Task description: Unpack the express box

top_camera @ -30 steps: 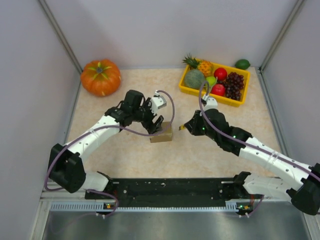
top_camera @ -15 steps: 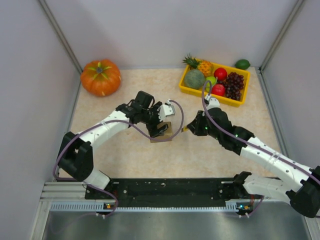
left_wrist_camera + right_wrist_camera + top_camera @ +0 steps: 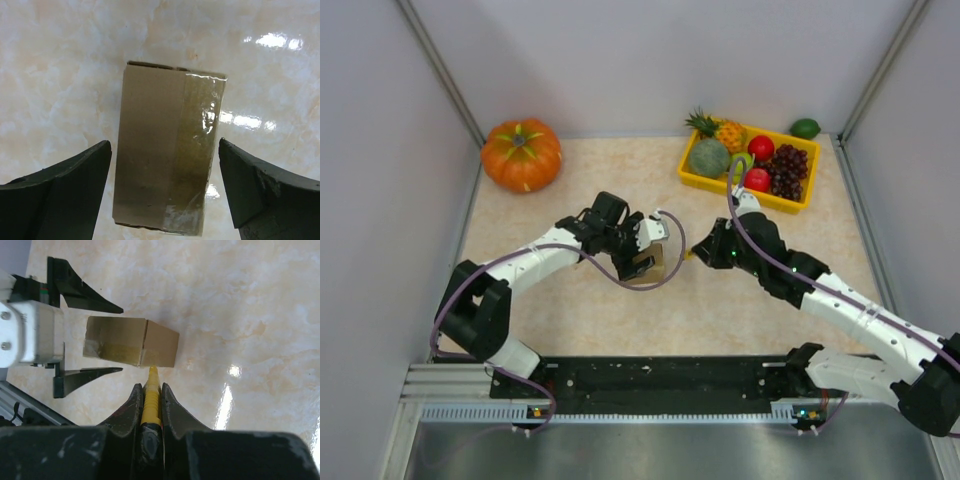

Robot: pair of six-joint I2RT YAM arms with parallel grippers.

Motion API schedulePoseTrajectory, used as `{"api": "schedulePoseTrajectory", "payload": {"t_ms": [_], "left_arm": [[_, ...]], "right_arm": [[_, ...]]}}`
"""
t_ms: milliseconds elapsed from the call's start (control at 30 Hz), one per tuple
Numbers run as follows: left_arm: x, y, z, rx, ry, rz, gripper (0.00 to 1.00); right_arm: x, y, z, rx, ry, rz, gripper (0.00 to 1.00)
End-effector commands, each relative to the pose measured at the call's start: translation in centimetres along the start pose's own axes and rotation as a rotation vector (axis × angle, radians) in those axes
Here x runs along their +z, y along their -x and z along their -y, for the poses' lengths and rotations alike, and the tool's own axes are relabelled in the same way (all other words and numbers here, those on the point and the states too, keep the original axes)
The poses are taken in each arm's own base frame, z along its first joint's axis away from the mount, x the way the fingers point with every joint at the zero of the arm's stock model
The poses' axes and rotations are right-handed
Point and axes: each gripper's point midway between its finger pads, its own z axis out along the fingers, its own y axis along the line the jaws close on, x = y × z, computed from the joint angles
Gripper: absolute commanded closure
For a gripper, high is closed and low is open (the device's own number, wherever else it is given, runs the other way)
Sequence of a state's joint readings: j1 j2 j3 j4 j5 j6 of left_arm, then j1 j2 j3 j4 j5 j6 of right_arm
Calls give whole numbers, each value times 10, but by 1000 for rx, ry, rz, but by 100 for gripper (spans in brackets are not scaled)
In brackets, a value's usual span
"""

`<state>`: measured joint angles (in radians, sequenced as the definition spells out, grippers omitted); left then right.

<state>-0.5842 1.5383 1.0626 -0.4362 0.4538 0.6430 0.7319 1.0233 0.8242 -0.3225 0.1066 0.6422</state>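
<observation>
The express box (image 3: 167, 150), a small brown carton sealed with clear tape, lies on the marble table. My left gripper (image 3: 165, 145) is open and straddles it, with a dark finger on each side and a gap to both. In the top view this gripper (image 3: 645, 250) covers most of the box (image 3: 659, 262). My right gripper (image 3: 150, 387) is shut on a yellow-tipped tool (image 3: 150, 400). The tool's tip is in the air, a little short of the box. In the top view the right gripper (image 3: 700, 252) is just right of the box.
An orange pumpkin (image 3: 522, 154) sits at the back left. A yellow fruit tray (image 3: 705, 185) with pineapple, grapes and apples is at the back right, with a lime (image 3: 805, 128) behind it. Grey walls close in both sides.
My left gripper came down over the box, its jaws opening a little wider. The right gripper hardly moved.
</observation>
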Motion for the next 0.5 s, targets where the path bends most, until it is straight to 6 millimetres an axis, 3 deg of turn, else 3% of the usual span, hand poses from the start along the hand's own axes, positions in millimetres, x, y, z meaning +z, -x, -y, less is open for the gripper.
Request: {"api": "schedulePoseTrajectory", "payload": {"t_ms": [0,200,467], "left_arm": [[7,-1,-8,38,51,25,9],[7,1,-13,64,90,53,23],[8,-10,-8,43,81,21,52]], "right_arm": [[4,11,-7,37,40,45,100],[8,15,-12,66,81,79,100],[21,22,-18,79,114,135,100]]}}
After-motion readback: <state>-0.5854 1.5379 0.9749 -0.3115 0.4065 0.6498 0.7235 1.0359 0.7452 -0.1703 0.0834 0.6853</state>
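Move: The box lies just beyond my left fingertips, which are open on either side of it: its middle is about 2 cm to the right, 1 cm ahead and some 3 cm below. The knife in my right hand hangs roughly 12 cm to the right of my left hand, 4 cm nearer me and 8 cm higher. From my right hand the box is about 10 cm to the left, 5 cm ahead and 11 cm lower. I sink my left hand about 2 cm with its open fingers astride the box, then shut them by roughly a quarter of their range until both pads pinch its long sides. Meanwhile my right hand, still gripping the yellow knife, eases about 1 cm to the left, slightly forward and down, bringing the tip closer to the box and rolling some 5 degrees. ##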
